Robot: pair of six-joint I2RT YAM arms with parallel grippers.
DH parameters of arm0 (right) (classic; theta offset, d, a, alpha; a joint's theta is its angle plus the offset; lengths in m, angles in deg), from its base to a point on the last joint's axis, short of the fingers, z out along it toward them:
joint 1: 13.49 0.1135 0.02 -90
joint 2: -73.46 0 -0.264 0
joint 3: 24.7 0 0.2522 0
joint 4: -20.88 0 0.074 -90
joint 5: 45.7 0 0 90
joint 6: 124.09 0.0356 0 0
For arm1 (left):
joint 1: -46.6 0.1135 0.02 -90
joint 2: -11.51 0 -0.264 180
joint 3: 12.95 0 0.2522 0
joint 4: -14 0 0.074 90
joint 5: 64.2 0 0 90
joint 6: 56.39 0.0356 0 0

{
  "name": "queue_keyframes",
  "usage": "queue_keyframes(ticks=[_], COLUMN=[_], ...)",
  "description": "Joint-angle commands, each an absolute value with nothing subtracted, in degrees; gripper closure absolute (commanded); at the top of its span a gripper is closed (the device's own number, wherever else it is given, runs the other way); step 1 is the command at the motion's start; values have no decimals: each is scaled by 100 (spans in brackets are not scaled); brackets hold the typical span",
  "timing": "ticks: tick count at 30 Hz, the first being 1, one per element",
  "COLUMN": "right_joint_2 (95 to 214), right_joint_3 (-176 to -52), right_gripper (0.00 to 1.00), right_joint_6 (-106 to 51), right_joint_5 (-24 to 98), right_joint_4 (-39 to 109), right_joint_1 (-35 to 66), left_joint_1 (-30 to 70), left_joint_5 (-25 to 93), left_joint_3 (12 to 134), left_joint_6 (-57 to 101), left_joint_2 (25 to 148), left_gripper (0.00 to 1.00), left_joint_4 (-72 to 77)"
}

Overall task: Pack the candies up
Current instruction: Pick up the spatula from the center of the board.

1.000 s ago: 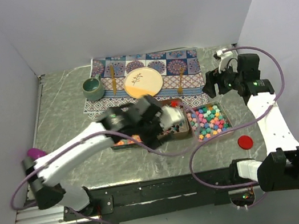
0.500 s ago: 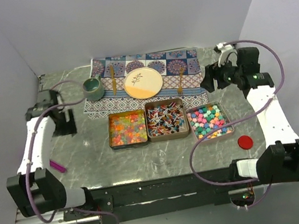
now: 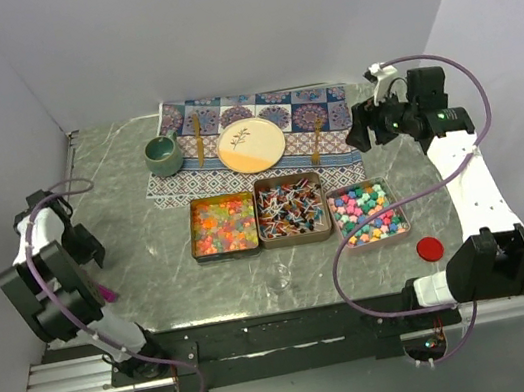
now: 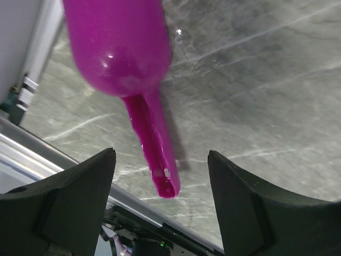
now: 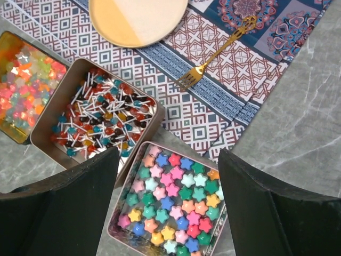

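The candies fill three open tins in a row: orange-yellow-red gummies (image 3: 222, 223) (image 5: 24, 88), red-blue-black lollipops, and pastel stars (image 3: 370, 212) (image 5: 173, 205). My left gripper (image 3: 88, 255) (image 4: 162, 213) is at the far left edge, open, low over a purple scoop (image 3: 106, 292) (image 4: 122, 48). The scoop's handle (image 4: 154, 149) lies on the table between the fingers, touching neither. My right gripper (image 3: 365, 132) (image 5: 168, 208) hangs open and empty high above the back right, looking down on the star tin.
A patterned placemat (image 3: 327, 103) at the back carries a green mug (image 3: 163, 154), a plate (image 3: 251, 145) and two gold forks (image 3: 198, 136) (image 3: 314, 141). A round red lid (image 3: 430, 249) lies front right. A small clear cup (image 3: 279, 276) stands near the front edge.
My left arm swung from over the tins out to the far left and folded back above the scoop. The right arm drew slightly back and up.
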State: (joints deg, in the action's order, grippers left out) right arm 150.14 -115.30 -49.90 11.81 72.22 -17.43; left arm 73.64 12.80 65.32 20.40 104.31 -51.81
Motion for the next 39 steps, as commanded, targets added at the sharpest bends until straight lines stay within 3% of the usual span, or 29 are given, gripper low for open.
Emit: queue_keyframes(ticks=[1, 11, 17, 21, 25, 29, 34, 39], right_joint_2=[15010, 15036, 15089, 15212, 15431, 15695, 15687, 15546], right_joint_3=[-11590, -11660, -11537, -11589, -11800, -12081, -12178, -12284], right_gripper=[18, 18, 18, 18, 18, 18, 18, 18], right_joint_6=[-5201, -5439, -5421, -5483, -5702, -5790, -5764, -5274], right_joint_5=[1362, 1722, 1819, 1863, 1977, 2109, 1996, 1083], right_joint_4=[7304, 7366, 7296, 7366, 7585, 7726, 7700, 7630], right_joint_1=[-1709, -1709, -1709, -1718, -1683, -1656, -1463, -1086], left_joint_1=[7419, 7437, 7367, 7026, 6305, 5374, 5511, 5908], left_joint_5=[1420, 1261, 1761, 3217, 4264, 4540, 4187, 5389], left_joint_3=[6462, 6163, 6154, 6102, 5881, 5873, 6206, 6541], left_joint_6=[1770, 1612, 1796, 1823, 1884, 2025, 1946, 2297], left_joint_2=[10625, 11337, 11400, 11215, 11127, 10978, 10680, 9986], left_gripper=[25, 32, 65, 81, 83, 87, 98, 99], left_joint_4=[-5048, -4740, -4713, -4661, -4511, -4353, -4599, -4434])
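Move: The purple spatula lies almost under the left hand: its handle runs between the open fingers about 5 cm below, with the spatula's middle roughly 3 cm ahead, 3 cm to the left and 5 cm down. The gummy-candy tin stands some 36 cm to this hand's right and 9 cm farther out, the green mug about 24 cm right and 33 cm ahead. From the right hand the spatula is about 78 cm left, 11 cm back and 24 cm lower. Straight down about 5 cm, easing slightly back, the left hand sinks over the spatula's handle and shuts its fingers on it. Keeping that pinch, it sweeps low to the right some 16 cm and a little forward towards the gummy-candy tin, rolling its fingertips about 30 degrees rightward and turning clockwise, and starts to rise only at the end. The empty right hand sinks about 4 cm, fingers open. ##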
